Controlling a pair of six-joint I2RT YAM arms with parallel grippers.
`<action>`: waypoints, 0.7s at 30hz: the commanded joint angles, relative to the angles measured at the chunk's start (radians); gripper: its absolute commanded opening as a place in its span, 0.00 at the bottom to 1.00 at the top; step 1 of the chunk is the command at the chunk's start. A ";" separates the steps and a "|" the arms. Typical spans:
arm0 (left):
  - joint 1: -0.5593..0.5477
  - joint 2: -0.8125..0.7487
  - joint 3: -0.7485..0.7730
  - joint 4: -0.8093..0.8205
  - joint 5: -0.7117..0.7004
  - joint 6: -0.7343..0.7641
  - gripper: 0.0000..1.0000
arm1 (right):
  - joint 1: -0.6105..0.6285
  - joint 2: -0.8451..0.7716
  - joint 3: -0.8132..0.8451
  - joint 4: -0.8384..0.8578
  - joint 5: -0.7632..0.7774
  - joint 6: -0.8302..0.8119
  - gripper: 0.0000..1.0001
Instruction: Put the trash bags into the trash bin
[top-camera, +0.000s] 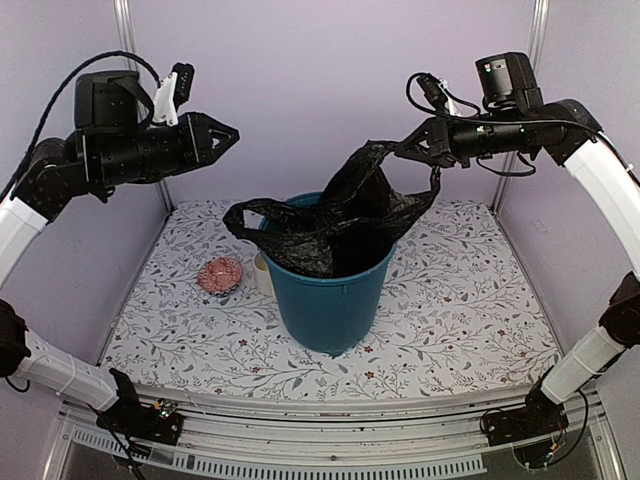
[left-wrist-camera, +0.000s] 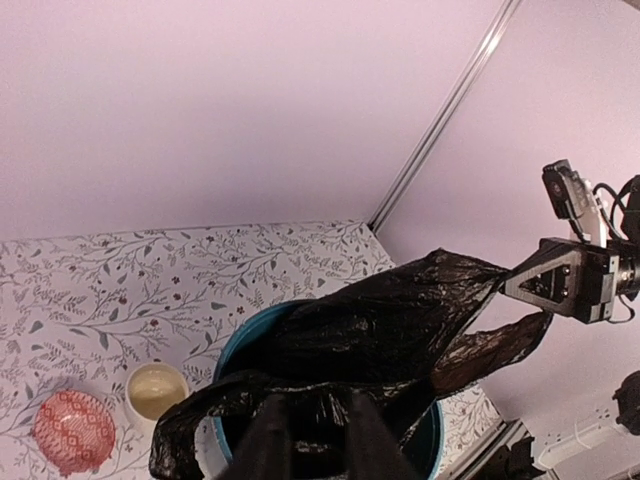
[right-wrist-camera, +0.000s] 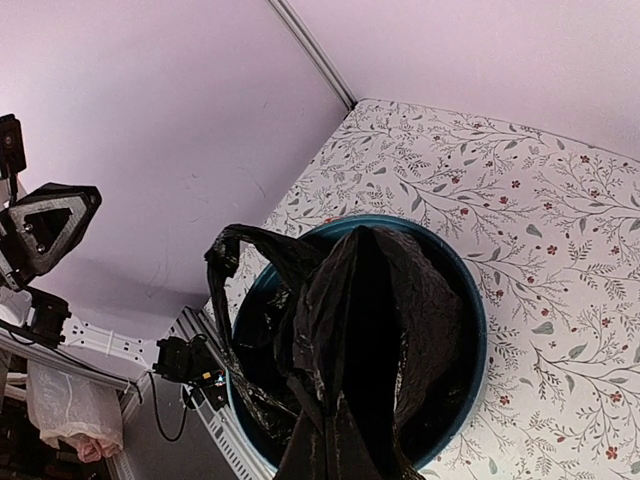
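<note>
The black trash bag (top-camera: 360, 205) hangs stretched up out of the teal trash bin (top-camera: 330, 300), its lower part inside and one handle loop draped over the left rim. My right gripper (top-camera: 412, 150) is shut on the bag's top corner, high above and right of the bin. In the right wrist view the bag (right-wrist-camera: 370, 320) rises to the bottom edge, where the shut fingertips grip it. My left gripper (top-camera: 232, 131) hovers high at the left, apart from the bag. Its fingers (left-wrist-camera: 270, 440) stand slightly apart with nothing between them, above the bag (left-wrist-camera: 400, 320) and the bin (left-wrist-camera: 235, 340).
A cream mug (top-camera: 262, 270) stands against the bin's left side, with a red patterned bowl (top-camera: 220, 274) just left of it. Purple walls with metal posts enclose the floral table (top-camera: 470, 300) on three sides.
</note>
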 joint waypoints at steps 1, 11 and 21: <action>0.027 0.083 0.183 -0.335 0.046 -0.078 0.50 | 0.002 -0.012 0.011 0.041 -0.011 0.037 0.02; 0.128 0.058 0.036 -0.472 0.258 -0.104 0.83 | 0.001 -0.018 -0.050 0.082 -0.020 0.034 0.02; 0.239 -0.033 -0.243 -0.228 0.421 -0.131 0.78 | 0.000 0.008 -0.047 0.098 -0.033 0.018 0.02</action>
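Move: The bag's loose left end hangs over the bin's left rim, some 18 cm straight below the left hand and about 2 cm to its left. The trash bin's middle is roughly 13 cm to this hand's right, 1 cm back and 33 cm down. Down on the table, about 42 to 45 cm below, the mug stands 13 cm ahead and 1 cm left, the red dish 13 cm ahead and 11 cm left. From the right hand the loose end lies about 27 cm left, 3 cm back and 15 cm lower. Down, after a slight rise, the empty left hand drops about 16 cm towards the bag's loose left end, drifting some 3 cm left, while its wrist tips the fingers roughly 30 degrees further down and the barely parted fingers spread wide to either side of the black plastic. The right hand stays almost in place, shut on its part of the bag's edge. ##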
